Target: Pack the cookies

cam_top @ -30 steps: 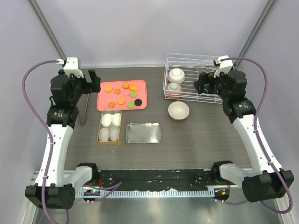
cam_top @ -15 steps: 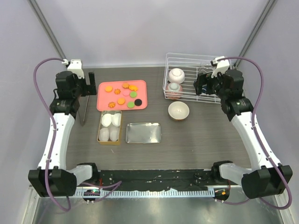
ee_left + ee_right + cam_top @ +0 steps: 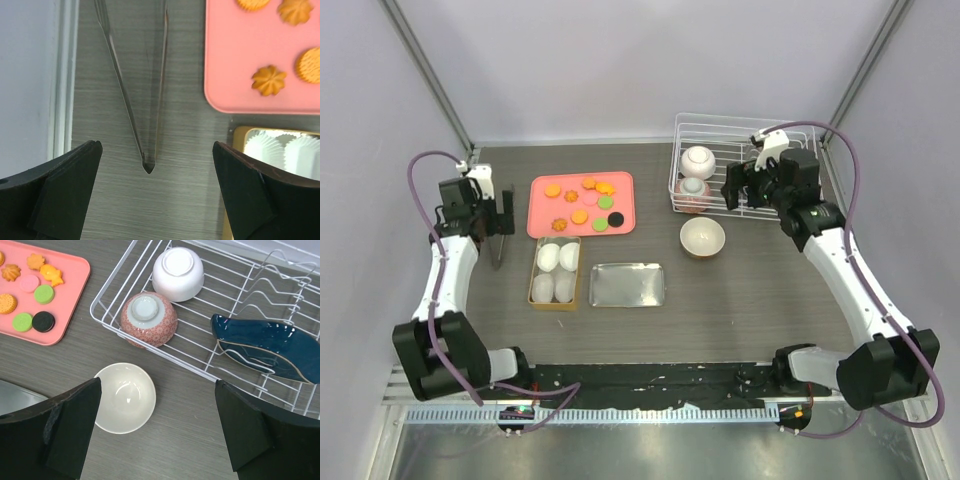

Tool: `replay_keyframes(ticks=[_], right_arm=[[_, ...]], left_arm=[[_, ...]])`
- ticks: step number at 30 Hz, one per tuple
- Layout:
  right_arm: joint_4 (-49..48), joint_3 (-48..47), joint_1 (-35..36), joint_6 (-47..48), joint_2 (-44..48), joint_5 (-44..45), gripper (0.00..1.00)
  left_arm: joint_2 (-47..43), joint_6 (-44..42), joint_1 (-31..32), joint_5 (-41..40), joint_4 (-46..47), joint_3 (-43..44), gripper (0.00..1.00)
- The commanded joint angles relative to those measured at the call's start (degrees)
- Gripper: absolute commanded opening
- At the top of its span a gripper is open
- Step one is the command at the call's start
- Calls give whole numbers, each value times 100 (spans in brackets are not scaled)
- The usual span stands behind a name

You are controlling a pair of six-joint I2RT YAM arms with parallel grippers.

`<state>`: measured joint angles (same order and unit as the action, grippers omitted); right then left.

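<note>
The cookies (image 3: 580,205) lie loose on a pink tray (image 3: 542,228): mostly orange, some pink and green, one black (image 3: 615,219). My left gripper (image 3: 505,213) hangs open left of the tray, over a pair of metal tongs (image 3: 500,243). In the left wrist view the tongs' tip (image 3: 148,167) lies between its wide-apart fingers (image 3: 75,175), and orange cookies (image 3: 270,80) show at upper right. My right gripper (image 3: 734,186) is open above the dish rack's front edge. Its wrist view shows the tray's cookies (image 3: 43,321) at upper left. Neither gripper (image 3: 158,384) holds anything.
A gold box (image 3: 534,290) holding white paper cups stands below the pink tray, with a metal tray (image 3: 628,284) to its right. A white bowl (image 3: 702,237) sits in front of a wire rack (image 3: 720,122) holding two upturned bowls and a blue plate (image 3: 265,345).
The left wrist has swung left and down over the tongs. The right wrist has moved slightly left and down. Both grippers stayed open.
</note>
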<state>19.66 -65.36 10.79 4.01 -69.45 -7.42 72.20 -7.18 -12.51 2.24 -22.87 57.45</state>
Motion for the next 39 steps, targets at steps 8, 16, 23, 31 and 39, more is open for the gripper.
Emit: replay_keyframes(ticks=[8, 16, 23, 31, 39], right_arm=[[152, -328, 442, -102, -323, 294, 100], [196, -354, 521, -58, -394, 276, 100], [205, -354, 591, -50, -464, 259, 100], [222, -363, 626, -14, -552, 329, 100], [223, -372, 653, -14, -614, 347, 100]], left_arm=[[1647, -407, -313, 365, 731, 222, 100], [2412, -425, -462, 277, 749, 767, 100], [2851, -425, -559, 356, 539, 1207, 99], [3335, -416, -787, 962, 64, 1707, 97], [3484, -696, -797, 1217, -287, 1866, 97]])
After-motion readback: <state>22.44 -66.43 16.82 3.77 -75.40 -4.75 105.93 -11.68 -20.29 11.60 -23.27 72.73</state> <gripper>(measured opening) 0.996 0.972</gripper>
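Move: The open tongs lie flat on the table under my left hand. Their middle is about 8 cm ahead, 3 cm to the left and 16 cm below, with the hinge end nearer me. The pink cookie tray is centred roughly 13 cm ahead and 18 cm to the right. The box with white cups is some 4 cm back and 12 cm to the right. From my right hand, the tongs are about 60 cm to the left, 6 cm ahead and 25 cm below. I sink my left hand about 11 cm towards the tongs, tipping the fingers some 15 degrees more steeply down, then carry it low forward and left by around 5 cm each way until the wide-open fingers straddle the tongs' two arms from above. My empty right hand, also open, meanwhile eases down and left a few centimetres towards the white bowl in front of the rack. ##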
